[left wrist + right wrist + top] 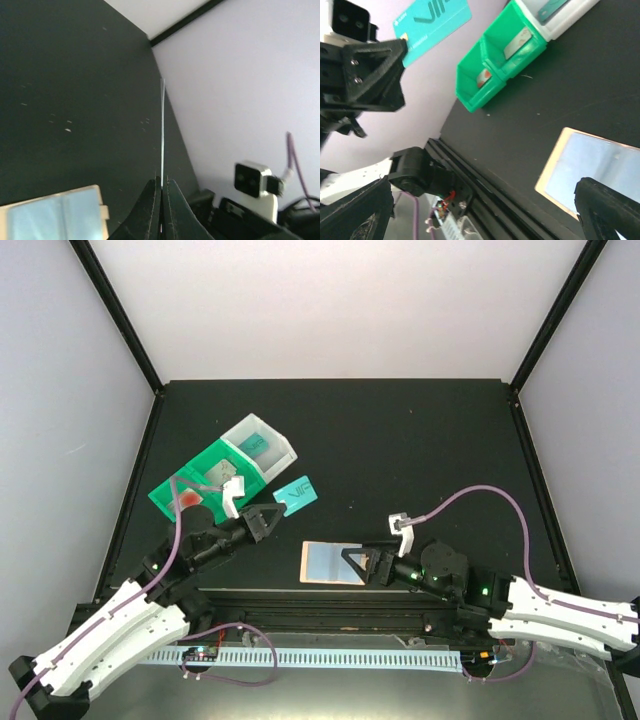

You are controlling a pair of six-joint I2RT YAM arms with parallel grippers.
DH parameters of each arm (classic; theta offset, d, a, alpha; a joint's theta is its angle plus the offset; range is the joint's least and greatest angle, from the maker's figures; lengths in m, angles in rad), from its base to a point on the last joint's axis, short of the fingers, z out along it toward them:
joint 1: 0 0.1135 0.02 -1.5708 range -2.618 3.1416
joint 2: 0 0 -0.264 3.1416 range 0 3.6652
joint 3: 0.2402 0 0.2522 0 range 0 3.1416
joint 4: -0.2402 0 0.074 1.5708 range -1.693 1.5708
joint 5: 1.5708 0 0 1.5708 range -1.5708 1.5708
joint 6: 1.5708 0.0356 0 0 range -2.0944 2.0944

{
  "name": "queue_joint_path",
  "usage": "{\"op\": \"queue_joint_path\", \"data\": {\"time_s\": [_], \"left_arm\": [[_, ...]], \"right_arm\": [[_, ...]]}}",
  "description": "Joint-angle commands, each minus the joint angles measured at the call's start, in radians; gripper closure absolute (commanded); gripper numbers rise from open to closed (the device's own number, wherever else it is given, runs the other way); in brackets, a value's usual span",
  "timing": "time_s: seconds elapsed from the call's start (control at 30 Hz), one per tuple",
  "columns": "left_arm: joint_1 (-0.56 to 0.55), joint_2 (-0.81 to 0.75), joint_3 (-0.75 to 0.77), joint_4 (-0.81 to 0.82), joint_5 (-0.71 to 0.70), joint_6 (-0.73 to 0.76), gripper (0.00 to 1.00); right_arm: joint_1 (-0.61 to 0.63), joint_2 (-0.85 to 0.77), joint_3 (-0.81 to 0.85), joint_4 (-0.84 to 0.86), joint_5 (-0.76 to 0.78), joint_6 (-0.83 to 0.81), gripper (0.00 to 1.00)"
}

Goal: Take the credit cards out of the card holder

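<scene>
My left gripper (277,512) is shut on a teal credit card (295,493) and holds it above the table, between the bins and the card holder. In the left wrist view the card (162,125) stands edge-on between my shut fingertips (161,181). The right wrist view shows its face (432,27). The card holder (330,563) lies open and flat, peach rim and pale blue panels. My right gripper (366,565) is open at its right end, one finger (610,210) over the panel (600,170).
Two green bins hold one card each, a red-blotched card (190,498) and a grey-white card (222,472). A white bin (283,447) behind them holds a teal card (255,445). The black rail runs along the table's near edge (330,602).
</scene>
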Motion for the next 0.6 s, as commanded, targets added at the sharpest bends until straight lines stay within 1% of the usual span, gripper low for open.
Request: {"op": "queue_joint_path", "data": {"time_s": [0.0,0.13,0.2,0.27,0.37,0.57], "left_arm": [[0.047,0.041,0.09,-0.126,-0.154,0.056,0.98],[0.125,0.11,0.128,-0.142,-0.17,0.076,0.98],[0.175,0.159,0.145,-0.135,-0.148,0.093,0.98],[0.224,0.22,0.169,-0.137,-0.134,0.112,0.99],[0.305,0.325,0.211,-0.136,-0.103,0.146,0.98],[0.447,0.515,0.31,-0.116,-0.024,0.176,0.98]], "right_arm": [[0.004,-0.056,0.035,-0.177,0.064,-0.046,0.0],[0.003,-0.12,0.028,-0.23,0.092,-0.055,0.0],[0.003,-0.15,0.034,-0.254,0.117,-0.059,0.0],[0.004,-0.167,0.054,-0.314,0.165,-0.031,0.0],[0.003,-0.186,0.074,-0.365,0.191,-0.038,0.0],[0.004,-0.209,0.077,-0.393,0.21,-0.052,0.0]]}}
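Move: From the left hand, which still holds the teal VIP card, the white box lies about 24 cm ahead, 10 cm to the left and 17 cm below. The middle green bin is some 17 cm ahead and 18 cm left, the card holder about 5 cm back and 10 cm right, 20 cm down. From the right hand, the holder is roughly 3 cm ahead, 3 cm left and 15 cm below. Swinging the teal card towards the white box, the left hand travels about 12 cm forward and 8 cm left, sinking some 4 cm mostly in the later half. Its wrist turns counter-clockwise by over 20 degrees and tips down a little, fingers keeping their pinch. The right hand, fingers wide open, draws about 5 cm to its right, away from the card holder. ##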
